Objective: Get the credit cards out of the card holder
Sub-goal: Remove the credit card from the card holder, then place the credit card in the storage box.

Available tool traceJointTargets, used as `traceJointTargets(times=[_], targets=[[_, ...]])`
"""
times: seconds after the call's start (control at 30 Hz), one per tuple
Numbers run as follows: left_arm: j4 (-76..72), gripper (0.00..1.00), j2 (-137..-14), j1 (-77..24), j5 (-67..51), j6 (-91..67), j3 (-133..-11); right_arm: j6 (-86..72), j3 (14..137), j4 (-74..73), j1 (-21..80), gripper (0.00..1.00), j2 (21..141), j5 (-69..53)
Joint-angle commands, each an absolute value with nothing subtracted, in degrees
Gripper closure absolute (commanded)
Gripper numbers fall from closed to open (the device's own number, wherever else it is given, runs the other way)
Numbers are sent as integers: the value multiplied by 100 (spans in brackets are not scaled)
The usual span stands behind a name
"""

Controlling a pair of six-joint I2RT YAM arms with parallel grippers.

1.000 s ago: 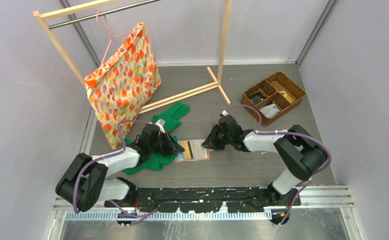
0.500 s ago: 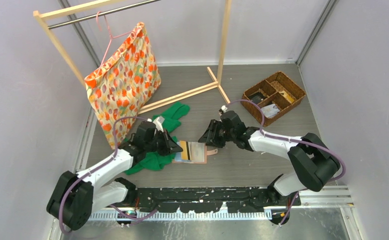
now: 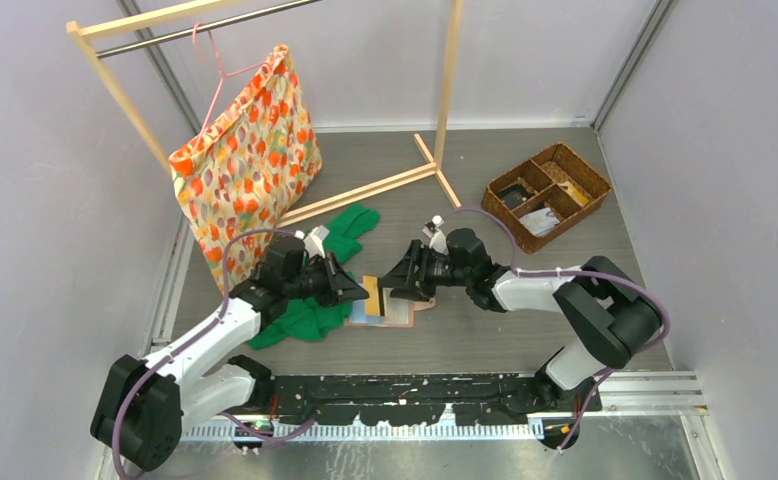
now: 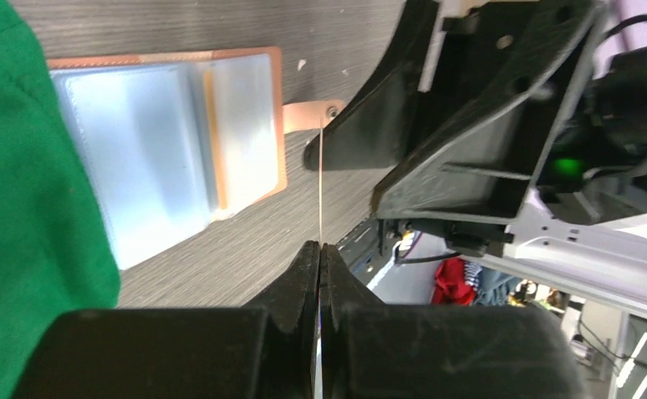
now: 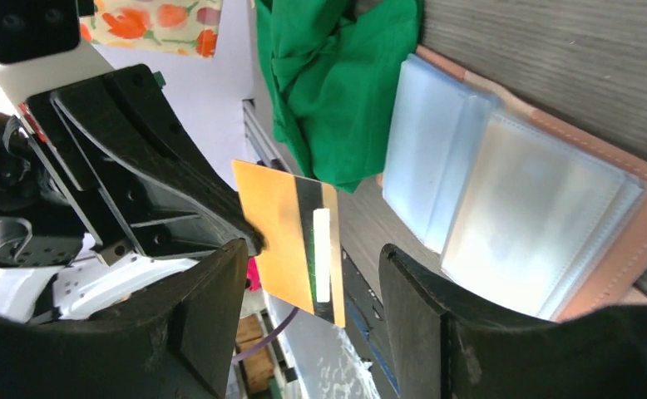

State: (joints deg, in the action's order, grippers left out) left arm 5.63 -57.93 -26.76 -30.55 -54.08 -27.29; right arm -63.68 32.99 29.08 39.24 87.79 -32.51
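The salmon-pink card holder lies open on the table, its pale blue-grey sleeves facing up and its snap tab sticking out to the side. My left gripper is shut on an orange credit card with a black stripe and holds it above the holder's left half. In the left wrist view the card shows edge-on above the closed left gripper. My right gripper faces it, open, and the card's free end sits just beyond the right gripper's fingertips.
Green cloth lies under the left arm, against the holder's left edge. A brown wicker basket with compartments stands at the back right. A wooden clothes rack with a floral bag fills the back left.
My right gripper has opened wide and moved left until its fingers are close to the card. The left gripper has raised the orange card off the holder, staying shut.
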Motion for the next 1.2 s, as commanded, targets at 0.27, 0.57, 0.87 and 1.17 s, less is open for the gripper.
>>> traceJointTargets(times=[0.27,0.57,0.87,1.17], targets=[[-577,99,-5792,-2207,-4026,-6123,-2738,-7491,3037,5404,3916,46,9145,-4163],[-734,99,-5855,-2182,-4086,-6215,-2662,-8406,2944,7068,3915,90,9873,-4181],[532,67,-5713,-2145,-3740,-5561,-3159,-6466,3273,2686,3603,99,8059,-2950],[2034,43,-5305,-2127,-3154,-4630,-4079,-3481,5945,-4010,1308,99,6665,483]])
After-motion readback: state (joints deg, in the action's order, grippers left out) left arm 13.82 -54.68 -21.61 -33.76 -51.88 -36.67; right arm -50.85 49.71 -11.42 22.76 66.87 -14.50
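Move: The credit card, already out and pinched in the left fingertips, has its middle about 2 cm to the left hand's right, 1 cm ahead and 1 cm lower. From the right hand, it is some 4 cm left, 2 cm back and about level. The open card holder lies about 4 cm back and 2 cm left of the right hand, 10 cm below; the basket is roughly 20 cm ahead and 33 cm right, 8 cm lower. The credit card changes hands: the left keeps its pinch, rising about 3 cm and edging forward, while the open right hand rises nearly 4 cm, works in leftward and slightly back and closes on it. The left fingers then open and that hand rises another 3 cm; the right swings swiftly right, forward and up towards the basket, turning clockwise some 30 degrees. ##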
